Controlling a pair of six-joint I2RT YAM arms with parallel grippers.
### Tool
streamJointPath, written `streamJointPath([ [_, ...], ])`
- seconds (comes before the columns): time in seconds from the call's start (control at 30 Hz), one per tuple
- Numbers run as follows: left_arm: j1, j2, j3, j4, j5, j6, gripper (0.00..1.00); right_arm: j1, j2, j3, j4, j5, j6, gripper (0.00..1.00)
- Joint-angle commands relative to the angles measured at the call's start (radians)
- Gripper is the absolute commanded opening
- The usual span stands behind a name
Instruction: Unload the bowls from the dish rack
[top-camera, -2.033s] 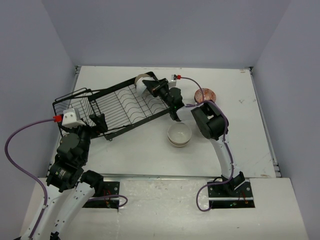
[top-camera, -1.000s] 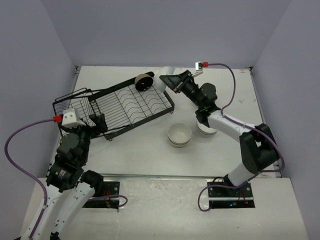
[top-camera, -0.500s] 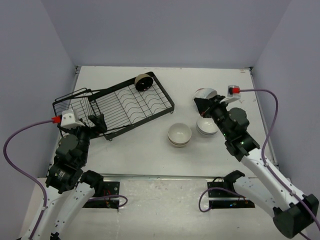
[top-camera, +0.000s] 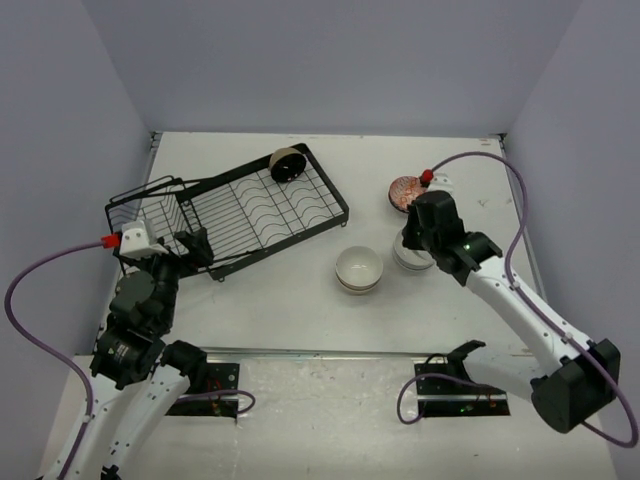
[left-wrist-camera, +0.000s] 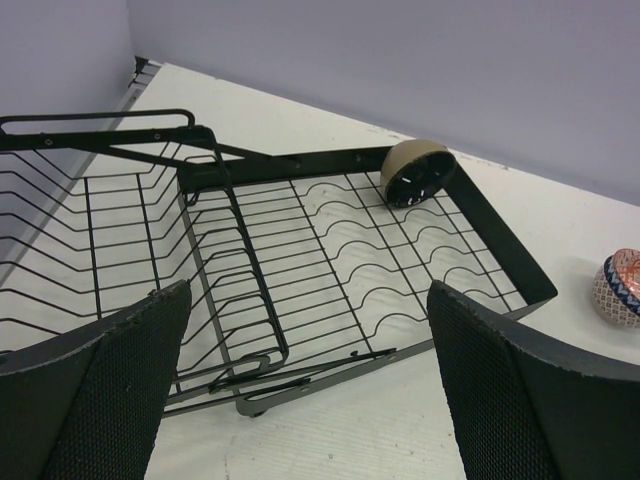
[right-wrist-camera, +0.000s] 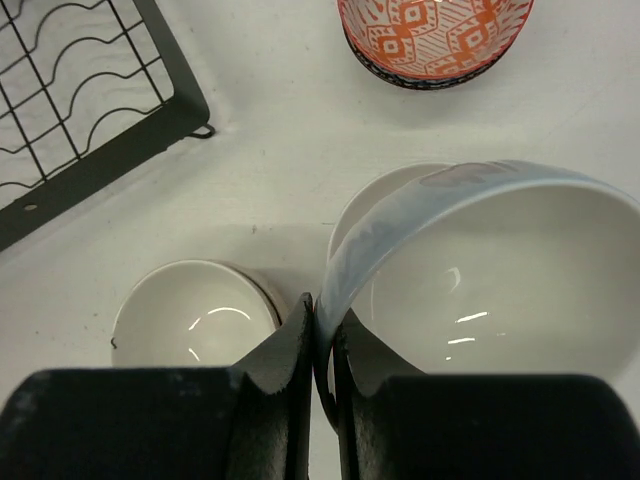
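Observation:
The black wire dish rack (top-camera: 232, 212) lies at the left, and one beige bowl with a black inside (top-camera: 287, 165) stands on edge in its far corner. The same beige bowl (left-wrist-camera: 415, 172) shows in the left wrist view. My right gripper (right-wrist-camera: 323, 318) is shut on the rim of a white bowl (right-wrist-camera: 490, 270), held just above two stacked white bowls on the table. A stack of white bowls (top-camera: 358, 268) sits to their left. My left gripper (left-wrist-camera: 308, 300) hangs open over the rack's near edge (left-wrist-camera: 300, 250), holding nothing.
A patterned bowl (top-camera: 404, 190) with an orange inside stands just beyond the right gripper, also seen as the patterned bowl (right-wrist-camera: 435, 35) in the right wrist view. The rack's corner (right-wrist-camera: 90, 150) lies to the left. Walls close the table's back and sides.
My right arm lifted the white bowl out of the rack's far corner, swung it right and brought it down over the two stacked white bowls near the patterned one. The left arm stayed still.

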Motion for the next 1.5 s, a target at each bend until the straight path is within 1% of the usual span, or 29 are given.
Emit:
streamJointPath([
  [0.0,0.007,-0.018,0.007,0.024,0.002,0.031,1.0,-0.001,0.101,0.167,-0.133,0.019,-0.079,0.0],
  [0.13,0.005,-0.033,0.006,0.024,0.003,0.029,1.0,0.0,0.198,0.259,-0.22,0.044,-0.111,0.0],
  [0.2,0.005,-0.036,0.006,0.026,0.006,0.029,1.0,0.0,0.244,0.302,-0.294,0.041,-0.122,0.0],
  [0.23,0.005,-0.039,0.006,0.024,0.006,0.029,1.0,0.0,0.297,0.354,-0.332,0.047,-0.123,0.0],
  [0.3,0.003,-0.044,0.006,0.024,0.005,0.029,1.0,0.0,0.34,0.385,-0.395,0.062,-0.123,0.0],
  [0.67,-0.004,-0.059,0.006,0.021,0.0,0.029,1.0,0.002,0.485,0.44,-0.469,0.068,-0.131,0.0],
  [0.9,-0.006,-0.064,0.004,0.02,-0.004,0.029,1.0,0.002,0.548,0.465,-0.468,0.059,-0.132,0.01],
  [1.0,-0.006,-0.065,0.004,0.018,-0.007,0.029,1.0,0.0,0.569,0.479,-0.469,0.061,-0.134,0.06],
  [1.1,-0.006,-0.064,0.004,0.02,-0.007,0.029,1.0,0.002,0.589,0.494,-0.475,0.068,-0.134,0.08],
  [1.23,-0.006,-0.064,0.004,0.02,-0.009,0.029,1.0,0.005,0.603,0.508,-0.494,0.07,-0.129,0.18],
  [1.3,-0.006,-0.064,0.004,0.018,-0.009,0.029,1.0,0.008,0.601,0.508,-0.497,0.07,-0.128,0.2],
  [1.33,-0.006,-0.064,0.004,0.018,-0.009,0.029,1.0,0.008,0.601,0.506,-0.503,0.07,-0.126,0.27],
  [1.47,-0.006,-0.062,0.004,0.018,-0.009,0.029,1.0,0.017,0.591,0.497,-0.514,0.074,-0.12,0.35],
])
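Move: The two stacked white bowls that the held white bowl is bound for have their middle about 11 cm below the right hand, some 4 cm to its right and 1 cm ahead. The cream bowls stand about 12 cm to the left of that stack and 4 cm nearer the base; the red bowl stands some 14 cm beyond it. From the left hand, the white stack lies roughly 50 cm to the right, 8 cm ahead and 20 cm lower. The white bowl, still pinched by its left rim, is lowered about 7 cm onto the white stack by the right hand, which drifts a little forward as it sinks. On the way the hand tips its fingers some 30 degrees further down and rolls its left side lower. Once down, it stays there and the fingers part, one on either side of the rim. ##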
